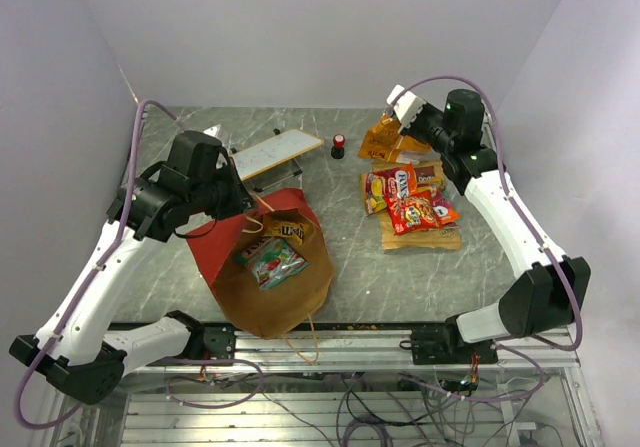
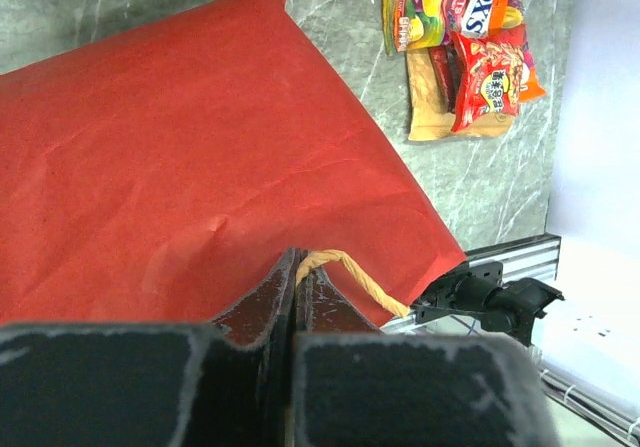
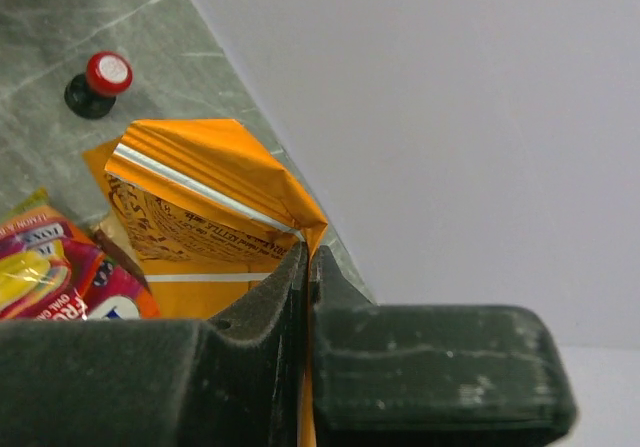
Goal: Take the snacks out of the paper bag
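The paper bag (image 1: pixel 225 252) lies on its side, red outside, with its brown mouth facing the near edge. A yellow packet (image 1: pixel 285 231) and a green-and-red packet (image 1: pixel 270 262) lie in the mouth. My left gripper (image 1: pixel 243 199) is shut on the bag's tan twisted handle (image 2: pixel 360 279), its tips (image 2: pixel 298 262) just above the red paper (image 2: pixel 180 147). My right gripper (image 1: pixel 397 117) is shut on the corner of an orange snack packet (image 3: pixel 190 197) and holds it at the far right (image 1: pixel 380 139). Several packets (image 1: pixel 410 207) lie in a pile at the right.
A flat white board (image 1: pixel 278 152) lies at the back centre. A small red-and-black cylinder (image 1: pixel 339 146) stands beside it and also shows in the right wrist view (image 3: pixel 100 82). The back wall is close behind the right gripper. A metal rail (image 1: pixel 360 342) runs along the near edge.
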Controlling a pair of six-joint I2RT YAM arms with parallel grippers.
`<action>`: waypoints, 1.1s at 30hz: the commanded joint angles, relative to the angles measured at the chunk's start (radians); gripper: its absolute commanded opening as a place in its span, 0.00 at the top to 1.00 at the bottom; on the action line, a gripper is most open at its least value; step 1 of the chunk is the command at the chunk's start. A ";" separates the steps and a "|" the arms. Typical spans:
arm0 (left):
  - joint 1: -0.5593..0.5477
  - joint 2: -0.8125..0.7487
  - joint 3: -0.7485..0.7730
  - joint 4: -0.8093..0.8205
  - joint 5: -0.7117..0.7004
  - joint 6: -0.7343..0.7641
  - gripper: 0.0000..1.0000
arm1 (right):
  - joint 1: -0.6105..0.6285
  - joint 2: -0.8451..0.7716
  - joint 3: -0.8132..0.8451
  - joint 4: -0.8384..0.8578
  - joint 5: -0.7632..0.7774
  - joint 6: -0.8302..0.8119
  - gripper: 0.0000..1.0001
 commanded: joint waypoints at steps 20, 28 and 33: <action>0.007 -0.059 -0.026 0.013 0.021 0.013 0.93 | -0.043 -0.262 -0.425 -0.128 -0.169 -0.305 1.00; 0.007 -0.056 -0.048 0.033 0.067 -0.020 0.93 | -0.043 -0.313 -0.539 -0.175 -0.172 -0.312 1.00; 0.007 -0.078 -0.047 0.019 0.054 -0.031 0.93 | -0.043 -0.348 -0.600 -0.214 -0.188 -0.305 0.91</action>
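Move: The snack pile lies about 10 cm back from the right hand, 7 cm to its right and some 30 cm below. A yellow-and-purple fruit bag at the pile's left edge is about 8 cm back, directly in line left-right, at much the same depth. The red-capped bottle stands roughly 9 cm ahead and 13 cm left, 29 cm down. From the left hand, the pile is about 12 cm ahead, 40 cm right and 26 cm below. Downward first and then down and back together, the right hand sinks some 17 cm and draws back about 12 cm, bringing the hanging orange bag over the snack pile. Its fingers stay pinched on the bag's edge while the wrist tips further down, drops its left side and swings a little counter-clockwise. The left hand keeps its grip on the red paper bag's twisted handle. ##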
